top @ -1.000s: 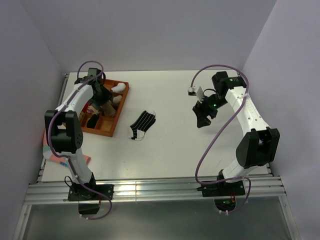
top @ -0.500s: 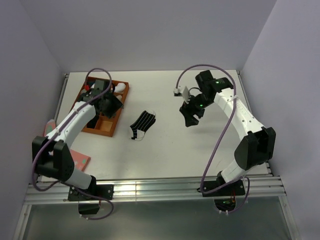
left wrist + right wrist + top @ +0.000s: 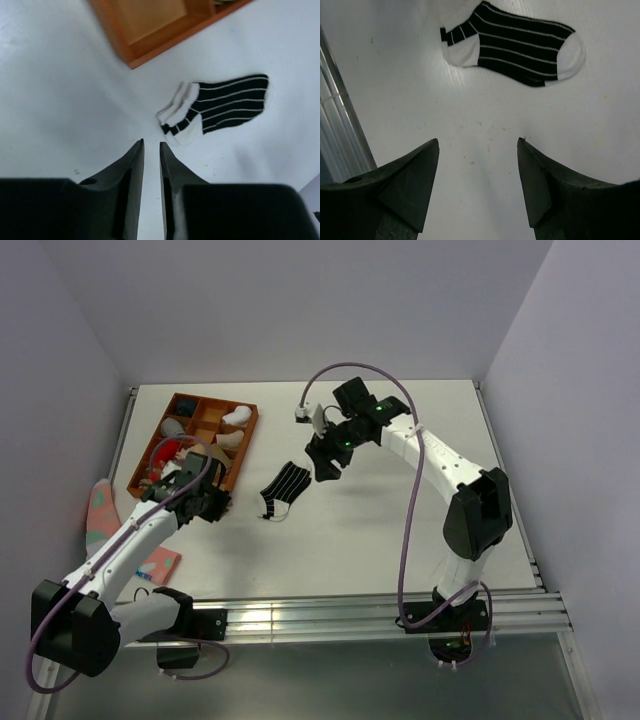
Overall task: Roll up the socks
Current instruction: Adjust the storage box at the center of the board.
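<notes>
A black sock with thin white stripes [image 3: 283,490] lies flat on the white table, its white cuff end toward the near side. My left gripper [image 3: 215,505] hovers just left of it, off the tray's near corner. In the left wrist view its jaws [image 3: 151,144] stand only a narrow gap apart with nothing between them, and the sock [image 3: 225,102] lies ahead to the right. My right gripper [image 3: 322,468] hangs just beyond the sock's far right end. Its jaws [image 3: 478,140] are wide open and empty above bare table, the striped sock [image 3: 515,42] ahead of them.
An orange wooden tray [image 3: 243,445] with compartments holding white, grey and red bundles stands at the back left; its corner [image 3: 112,35] shows in the left wrist view. A pink sock with teal patches [image 3: 103,508] lies at the table's left edge. A metal rail [image 3: 335,135] borders the table.
My left arm has pulled out of the tray and swung toward the near side, its jaws narrowing. My right arm has travelled left across the table to the striped sock.
</notes>
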### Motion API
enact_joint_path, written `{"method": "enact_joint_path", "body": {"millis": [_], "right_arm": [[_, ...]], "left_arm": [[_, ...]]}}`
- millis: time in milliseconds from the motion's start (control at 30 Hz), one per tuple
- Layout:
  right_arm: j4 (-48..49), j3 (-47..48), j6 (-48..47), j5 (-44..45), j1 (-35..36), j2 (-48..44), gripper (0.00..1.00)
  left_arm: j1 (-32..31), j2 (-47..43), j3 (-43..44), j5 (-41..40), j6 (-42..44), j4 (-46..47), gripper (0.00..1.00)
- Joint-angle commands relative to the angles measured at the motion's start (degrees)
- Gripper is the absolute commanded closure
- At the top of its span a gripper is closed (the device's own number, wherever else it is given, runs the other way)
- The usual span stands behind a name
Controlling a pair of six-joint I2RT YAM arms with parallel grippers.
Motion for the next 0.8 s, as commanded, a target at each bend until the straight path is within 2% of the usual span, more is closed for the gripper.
{"method": "enact_joint_path", "body": {"millis": [0,133,233,367,533,767], "right_arm": [[10.76,1.12,6.59,0.2,4.06,1.57,0.29],[16.38,1.29,10.54,1.53,7.22,5.61,0.3],[19.98,1.3,13.0,2.31,9.07,7.55,0.31],[22.46,2.35,15.99,3.37,10.83,10.71,0.31],[26.41,2.09,18.54,6.09,13.37,13.18,0.32],[27.82,2.0,21.09,9.61,16.45,14.85,0.34]], "left_arm": [[-0.58,-2.57,-2.63,-3.78,-7.73,-2.76,0.78],[-0.76,-5.64,-7.45,-4.05,-11.78,-4.0,0.86],[-0.76,-6.52,-9.83,-5.19,-14.77,-2.51,0.88],[-0.67,-2.67,-10.54,-6.51,-17.5,-0.84,0.92],[1.61,2.96,-10.98,-6.43,-16.89,3.73,0.96],[6.53,4.11,-11.07,-6.95,-13.55,6.02,0.98]]}}
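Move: The storage box's middle lies about 19 cm ahead of the left hand, 9 cm to its left and 9 cm below; the box's near right corner is only some 4 cm ahead and 2 cm left. The striped sock is roughly 9 cm ahead and 13 cm right of this hand, the pink sock 22 cm left and 4 cm back, both about 12 cm down. From the right hand the box is some 33 cm left, 13 cm ahead and 15 cm below, with the striped sock 11 cm left, 3 cm ahead and 18 cm below. Beside the storage box's near right corner the left hand sinks about 7 cm, drawing back and left, then easing slightly forward again, while it turns some 20 degrees counter-clockwise and its partly open fingers shut on nothing. Towards the box from the other side the right hand sweeps left over the striped sock, sinking as well, its fingers staying open. ##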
